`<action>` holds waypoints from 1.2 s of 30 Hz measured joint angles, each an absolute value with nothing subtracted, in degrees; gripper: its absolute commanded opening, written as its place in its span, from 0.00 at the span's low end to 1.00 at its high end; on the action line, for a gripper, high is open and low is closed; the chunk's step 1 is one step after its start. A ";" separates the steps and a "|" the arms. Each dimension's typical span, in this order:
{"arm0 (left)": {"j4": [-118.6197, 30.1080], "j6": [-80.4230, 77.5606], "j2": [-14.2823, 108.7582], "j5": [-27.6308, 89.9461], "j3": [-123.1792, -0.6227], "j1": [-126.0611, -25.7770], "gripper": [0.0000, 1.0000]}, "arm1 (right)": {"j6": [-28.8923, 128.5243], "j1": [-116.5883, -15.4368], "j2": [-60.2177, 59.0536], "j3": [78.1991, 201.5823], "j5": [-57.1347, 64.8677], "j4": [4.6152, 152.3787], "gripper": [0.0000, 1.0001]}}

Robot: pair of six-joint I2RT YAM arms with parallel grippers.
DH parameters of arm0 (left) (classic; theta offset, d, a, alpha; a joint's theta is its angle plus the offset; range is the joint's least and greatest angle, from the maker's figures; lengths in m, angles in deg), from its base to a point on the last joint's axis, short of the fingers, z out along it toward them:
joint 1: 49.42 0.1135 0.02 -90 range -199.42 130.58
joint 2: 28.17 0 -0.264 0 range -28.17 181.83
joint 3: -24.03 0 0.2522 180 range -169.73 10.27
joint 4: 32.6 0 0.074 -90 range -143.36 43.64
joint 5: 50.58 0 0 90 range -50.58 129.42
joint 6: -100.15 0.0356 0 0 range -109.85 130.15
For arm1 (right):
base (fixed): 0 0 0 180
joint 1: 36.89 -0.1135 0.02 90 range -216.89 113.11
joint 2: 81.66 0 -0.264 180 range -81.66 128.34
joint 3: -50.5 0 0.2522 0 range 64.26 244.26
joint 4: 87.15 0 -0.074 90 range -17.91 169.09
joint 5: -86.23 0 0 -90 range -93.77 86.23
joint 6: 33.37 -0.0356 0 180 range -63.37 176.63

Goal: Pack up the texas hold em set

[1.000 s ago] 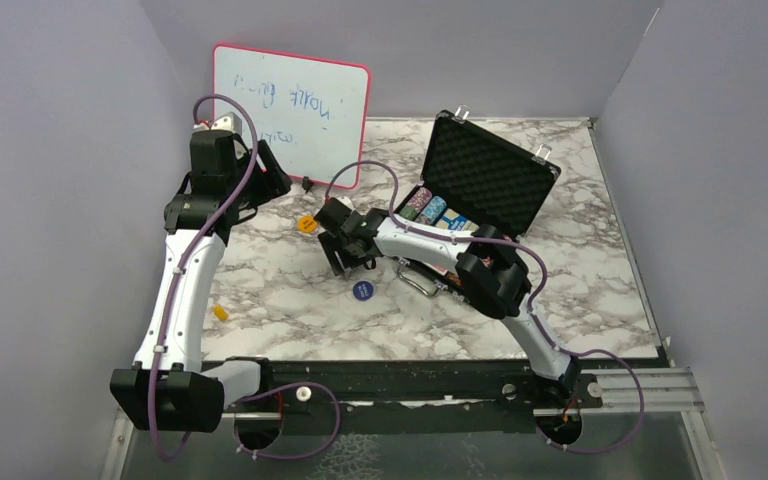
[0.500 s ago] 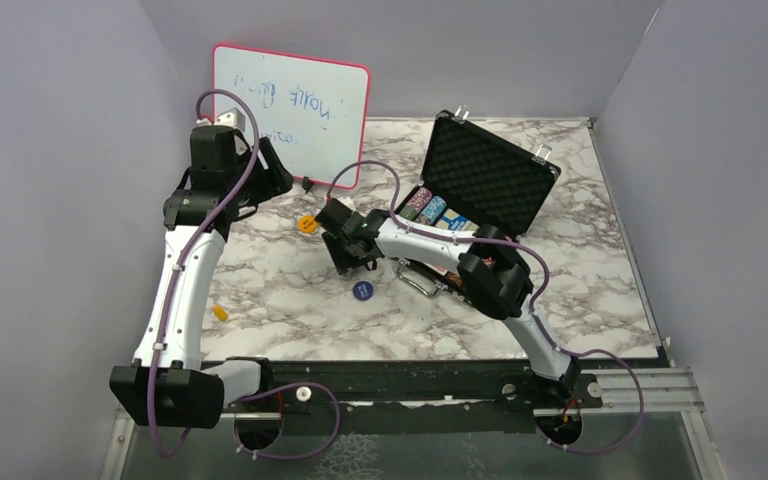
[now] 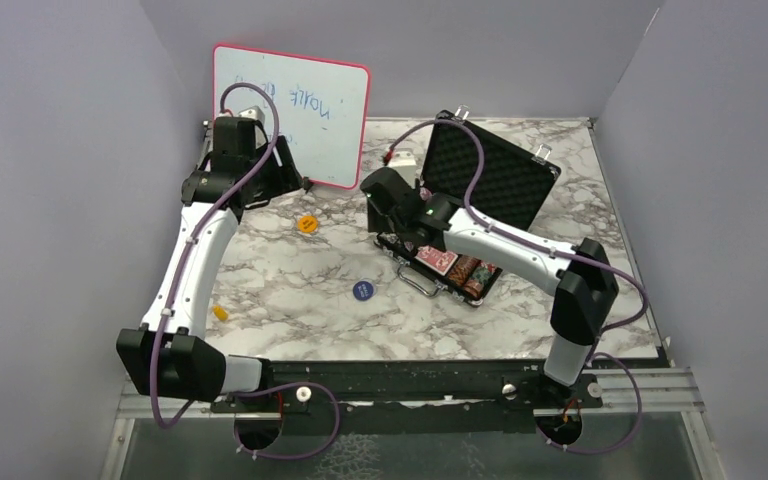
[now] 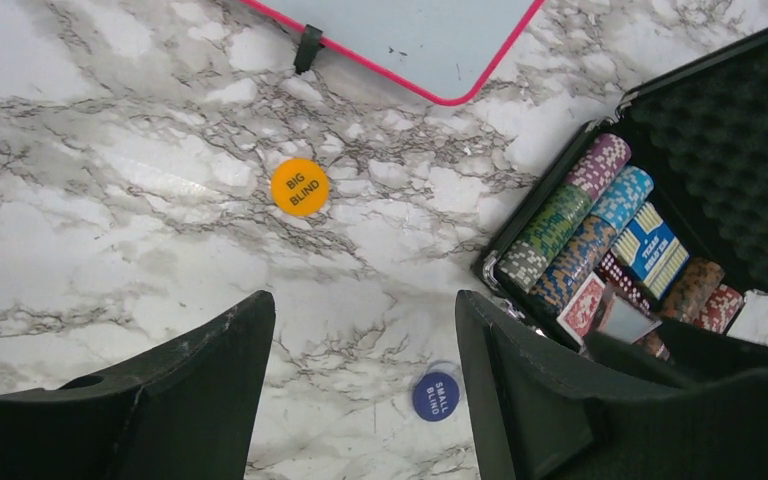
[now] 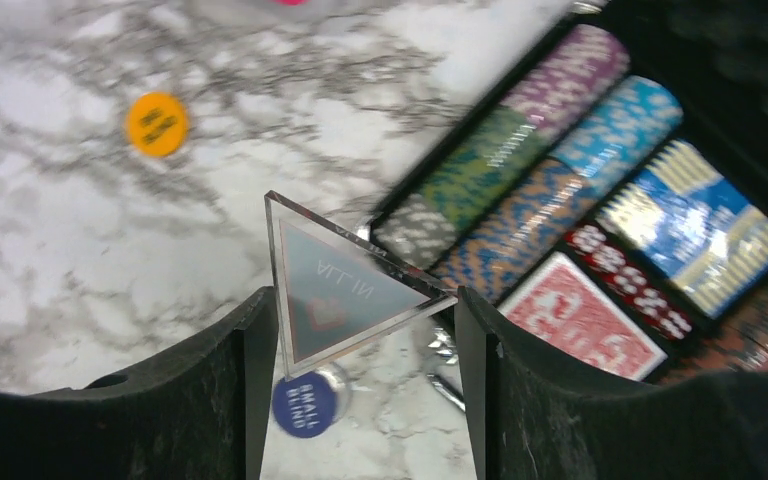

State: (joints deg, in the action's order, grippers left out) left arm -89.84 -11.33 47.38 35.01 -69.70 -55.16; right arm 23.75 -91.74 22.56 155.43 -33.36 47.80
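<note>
The black case [image 3: 492, 176] lies open at the back right, its tray holding striped chip stacks [image 4: 572, 221] and red-backed cards [image 5: 581, 321]. My right gripper [image 5: 360, 325] hangs over the case's left corner [image 3: 393, 222], shut on a clear triangular "ALL IN" marker [image 5: 337, 285] that spans the gap between both fingers. The orange "BIG BLIND" button [image 3: 307, 224] and the blue "SMALL BLIND" button [image 3: 362, 290] lie on the marble to the left of the case. My left gripper [image 4: 365, 335] is open and empty, held high by the whiteboard [image 3: 270, 178].
A pink-framed whiteboard [image 3: 291, 101] leans on the back wall. A small yellow piece [image 3: 220, 313] lies near the left front. A blue card box [image 5: 696, 226] sits in the case beside the chips. Grey walls close in the table on three sides.
My right gripper closed on the triangular marker, lifted it and swung right to the case's left corner. The left arm shifted slightly back and right.
</note>
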 measured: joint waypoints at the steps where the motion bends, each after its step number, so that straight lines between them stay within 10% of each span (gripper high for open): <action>1: -89.80 -11.17 47.80 35.04 -69.83 -55.57 0.70 | 22.52 -90.71 21.43 153.99 -34.12 47.78 0.53; 36: -89.32 -7.59 54.33 37.38 -69.87 -64.16 0.70 | -2.04 -68.52 23.35 140.90 -32.99 40.09 0.62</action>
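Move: The right hand holds the ALL IN triangle out to the left of the open case; the blue Texas Hold'em card box in the case lies roughly 19 cm to its right, 8 cm ahead and 14 cm below. The dice row sits about 17 cm right and 4 cm ahead of this hand, the red card deck 13 cm right and level with it, both some 15 cm down. From the left hand the blue box is around 37 cm right, 6 cm ahead and 22 cm lower. Keeping the clear ALL IN triangle pinched between its fingertips, the right hand sweeps about 19 cm right and sinks some 11 cm over the open case towards the blue Hold'em box, most of the sideways travel coming early before it eases slightly forward and down, while the wrist turns about 40 degrees clockwise to line up with the case and the fingers tip further down. The empty left hand, still open, shifts roughly 5 cm right and 4 cm down with a slight clockwise turn, then all but stops well above the table, touching nothing. ##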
